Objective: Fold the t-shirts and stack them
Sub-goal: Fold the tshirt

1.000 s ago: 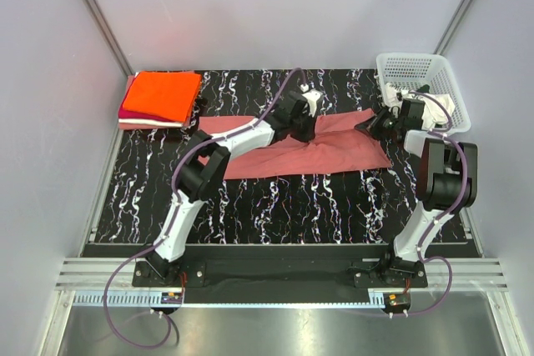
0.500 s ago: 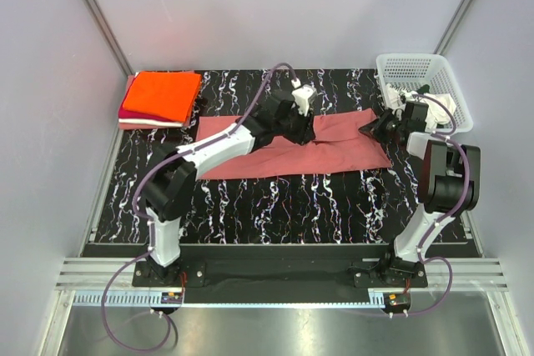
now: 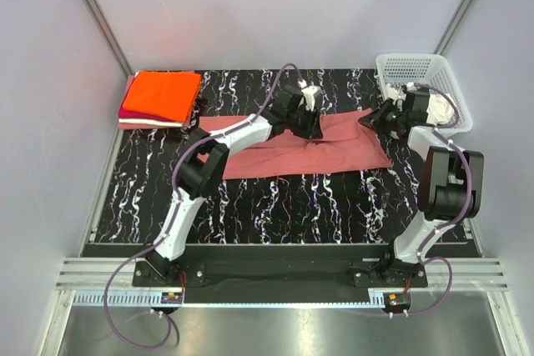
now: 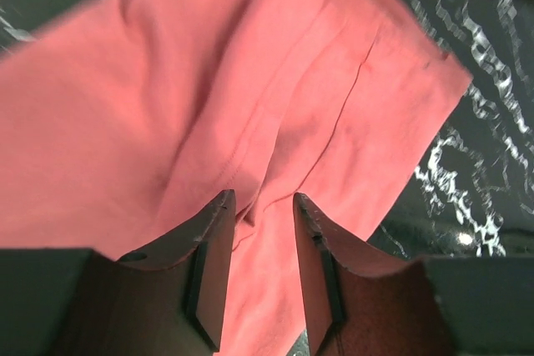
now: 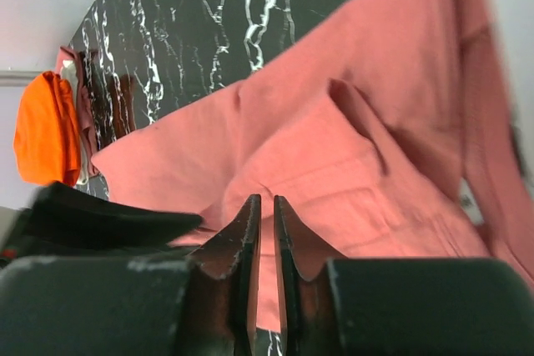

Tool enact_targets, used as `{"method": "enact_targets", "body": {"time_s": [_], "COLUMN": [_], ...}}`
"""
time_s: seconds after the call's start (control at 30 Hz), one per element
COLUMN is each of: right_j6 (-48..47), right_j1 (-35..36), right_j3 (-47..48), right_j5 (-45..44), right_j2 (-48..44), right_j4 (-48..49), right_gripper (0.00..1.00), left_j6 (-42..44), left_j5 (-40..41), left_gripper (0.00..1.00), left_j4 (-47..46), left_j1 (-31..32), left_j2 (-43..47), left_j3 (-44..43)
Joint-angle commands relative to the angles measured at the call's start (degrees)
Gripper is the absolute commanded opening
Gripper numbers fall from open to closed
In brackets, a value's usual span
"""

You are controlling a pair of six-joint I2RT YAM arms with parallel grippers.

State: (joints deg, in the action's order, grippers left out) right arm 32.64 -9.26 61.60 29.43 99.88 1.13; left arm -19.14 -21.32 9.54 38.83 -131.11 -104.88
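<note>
The dusty rose-red t-shirt (image 3: 284, 152) lies spread and partly folded across the middle of the black marbled table. My left gripper (image 3: 310, 125) hovers over the shirt's back middle. In the left wrist view its jaws (image 4: 262, 198) stand open, with the shirt (image 4: 250, 81) lying below them, not pinched. My right gripper (image 3: 381, 118) is at the shirt's right end, close to the basket. The right wrist view shows its jaws (image 5: 265, 202) a narrow slit apart above the shirt (image 5: 350, 147), gripping nothing. Folded t-shirts are stacked at the back left, an orange one (image 3: 164, 93) on top.
A white mesh basket (image 3: 409, 66) stands at the back right corner with a white garment (image 3: 440, 107) in it, right behind my right wrist. Grey walls close in the table on both sides. The orange stack (image 5: 46, 135) also shows in the right wrist view.
The left gripper has parted its jaws and let the rose-red shirt go. The left gripper stayed over the shirt's middle; the right gripper lifted slightly toward the basket.
</note>
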Motion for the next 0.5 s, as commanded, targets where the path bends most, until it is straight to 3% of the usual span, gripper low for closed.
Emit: {"method": "enact_targets", "body": {"time_s": [0.0,0.23,0.47], "right_j6": [-0.56,-1.35,-3.29], "right_j1": [2.04,2.14,2.22], "right_j3": [4.66,8.08,11.25], "right_j5": [1.07,-2.54,-6.84], "right_j2": [4.17,11.74,15.52], "right_j4": [0.98,0.72,-2.6], "right_gripper": [0.17,0.16,0.16], "left_j6": [-0.73,1.56,1.12], "left_j5": [-2.41,6.81,11.65], "left_gripper": [0.37,0.35,0.4], "left_j4": [-0.58,-0.14,1.26], "left_j1": [0.72,1.43,1.51], "left_j2": [-0.73,0.76,4.28], "left_j3": [-1.56,7.57,8.03]}}
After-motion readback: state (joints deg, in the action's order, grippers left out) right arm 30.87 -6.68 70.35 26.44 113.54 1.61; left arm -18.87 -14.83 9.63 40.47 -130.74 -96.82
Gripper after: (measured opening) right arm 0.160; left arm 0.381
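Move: The left hand goes for the fold tip in the middle of the t-shirt, about 7 cm below, 2 cm back and 2 cm left; the shirt's near hem runs some 9 cm back of this hand. The right hand goes for the raised fold edge roughly 4 cm ahead, 1 cm left and 6 cm below. The shirt's near right corner lies about 11 cm back and 8 cm right of the right hand, the basket some 9 cm ahead and 17 cm right. The left fingertips come down onto the t-shirt at the fold tip, sinking about 6 cm while drawing slightly back and left, the wrist tipping some 10 degrees steeper and the fingers staying partly open. The right hand, its fingers kept nearly shut, drops some 5 cm and reaches about 4 cm forward to the raised fold edge, where its tips seem to touch. ##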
